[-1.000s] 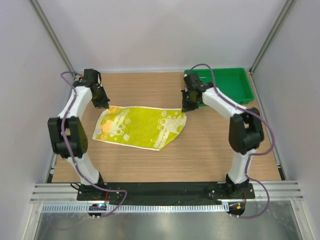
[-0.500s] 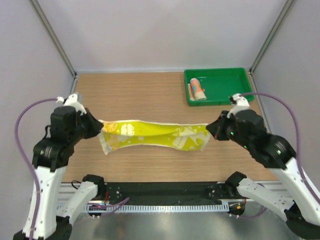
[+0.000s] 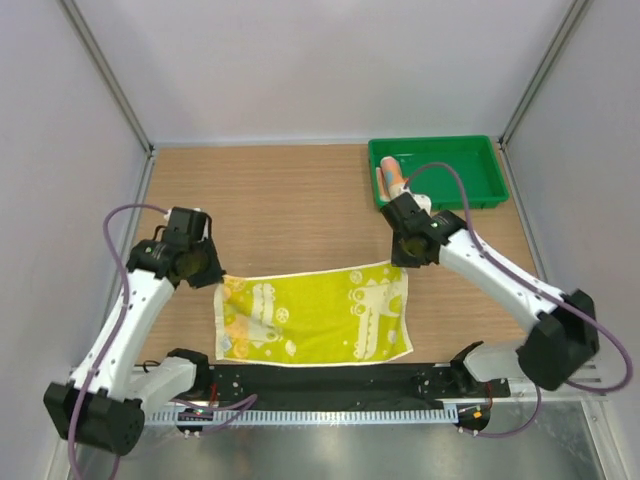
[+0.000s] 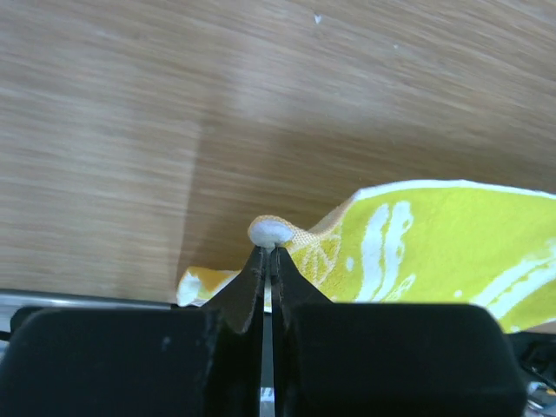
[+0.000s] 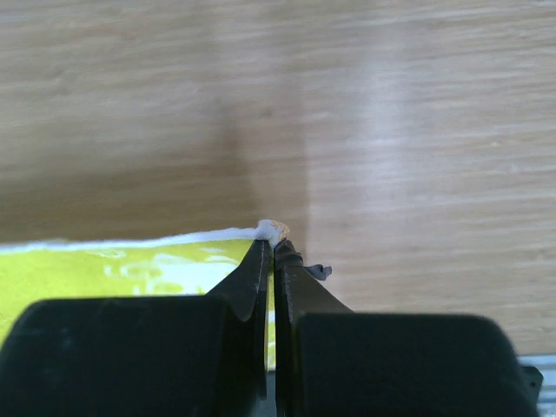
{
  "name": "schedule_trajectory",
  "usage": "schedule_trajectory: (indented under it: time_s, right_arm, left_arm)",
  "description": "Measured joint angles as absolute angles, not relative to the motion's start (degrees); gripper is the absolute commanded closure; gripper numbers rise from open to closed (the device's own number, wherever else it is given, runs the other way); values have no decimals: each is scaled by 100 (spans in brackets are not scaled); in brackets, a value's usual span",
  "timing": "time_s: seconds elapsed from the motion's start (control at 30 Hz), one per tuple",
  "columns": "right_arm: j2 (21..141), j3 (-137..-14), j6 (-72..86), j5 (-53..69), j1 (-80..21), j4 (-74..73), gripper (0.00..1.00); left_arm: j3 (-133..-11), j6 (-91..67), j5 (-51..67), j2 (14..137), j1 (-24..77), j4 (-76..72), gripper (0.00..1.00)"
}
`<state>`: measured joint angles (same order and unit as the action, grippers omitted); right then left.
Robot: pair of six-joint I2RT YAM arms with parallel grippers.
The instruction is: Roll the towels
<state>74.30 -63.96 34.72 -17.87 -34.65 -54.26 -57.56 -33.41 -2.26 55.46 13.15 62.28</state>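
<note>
A yellow towel (image 3: 315,318) with a white-green pattern lies spread flat near the table's front edge. My left gripper (image 3: 207,270) is shut on its far left corner (image 4: 271,233), which pokes up between the fingertips. The right gripper (image 3: 405,258) is shut on the far right corner (image 5: 274,230) in the same way. The yellow towel (image 4: 434,243) stretches away to the right in the left wrist view, and the yellow towel (image 5: 130,265) runs left in the right wrist view. A second towel (image 3: 395,180), rolled up and showing light blue and orange-pink, lies in the green tray (image 3: 470,165).
The green tray stands at the back right of the wooden table (image 3: 290,200). A black rail (image 3: 320,380) runs along the near edge just in front of the towel. White walls and metal posts enclose the table on three sides.
Both arms have carried the yellow towel from the middle of the table, lifted and stretched between them, and laid it down flat nearer the front edge. Both grippers stayed shut on its corners.
</note>
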Motion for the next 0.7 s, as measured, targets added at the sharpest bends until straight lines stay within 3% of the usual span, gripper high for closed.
schedule_trajectory:
  time_s: [0.17, 0.5, 0.53, 0.57, 0.6, 0.63, 0.67, 0.7]
  right_arm:
    - [8897, -6674, 3142, -1520, -2790, -4788, 99]
    - [10980, -8641, 2517, -1181, -2394, -4379, 98]
    - [11098, -8805, 2488, -1179, -2370, -4386, 91]
    - [11214, -8965, 2460, -1184, -2340, -4416, 58]
    - [11314, -9102, 2458, -1190, -2320, -4436, 41]
    - [11399, -9223, 2429, -1214, -2265, -4473, 29]
    - [11467, -9325, 2386, -1240, -2226, -4528, 11]
    - [11504, -9393, 2362, -1282, -2196, -4560, 6]
  left_arm:
    - [-5911, -3129, -451, 6936, 1238, 5555, 100]
    - [-7172, -2692, -690, 9376, 668, 4965, 100]
    - [-7330, -2668, -690, 9568, 628, 4954, 100]
    - [-7498, -2652, -670, 9751, 591, 4950, 98]
    - [-7679, -2635, -644, 9946, 552, 4954, 88]
    - [-7881, -2602, -635, 10123, 515, 4974, 64]
    - [-8073, -2550, -635, 10278, 491, 4974, 54]
    - [-8235, -2526, -631, 10396, 469, 4978, 47]
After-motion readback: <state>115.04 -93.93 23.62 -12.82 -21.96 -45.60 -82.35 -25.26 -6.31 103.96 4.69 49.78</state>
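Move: Both hands hold the yellow towel's far corners in the air. The left corner's laying spot is about 18 cm ahead of the left hand, 3 cm left and 9 cm down; the right corner's is about 18 cm ahead of the right hand, 1 cm left and 8 cm down. From the right hand, the rolled towel is some 28 cm straight ahead, 6 cm lower, and the green bin's middle 31 cm ahead, 11 cm right, 7 cm lower. Both hands sweep the towel about 18 cm forward and 7–8 cm down, then open, releasing its far corners. ##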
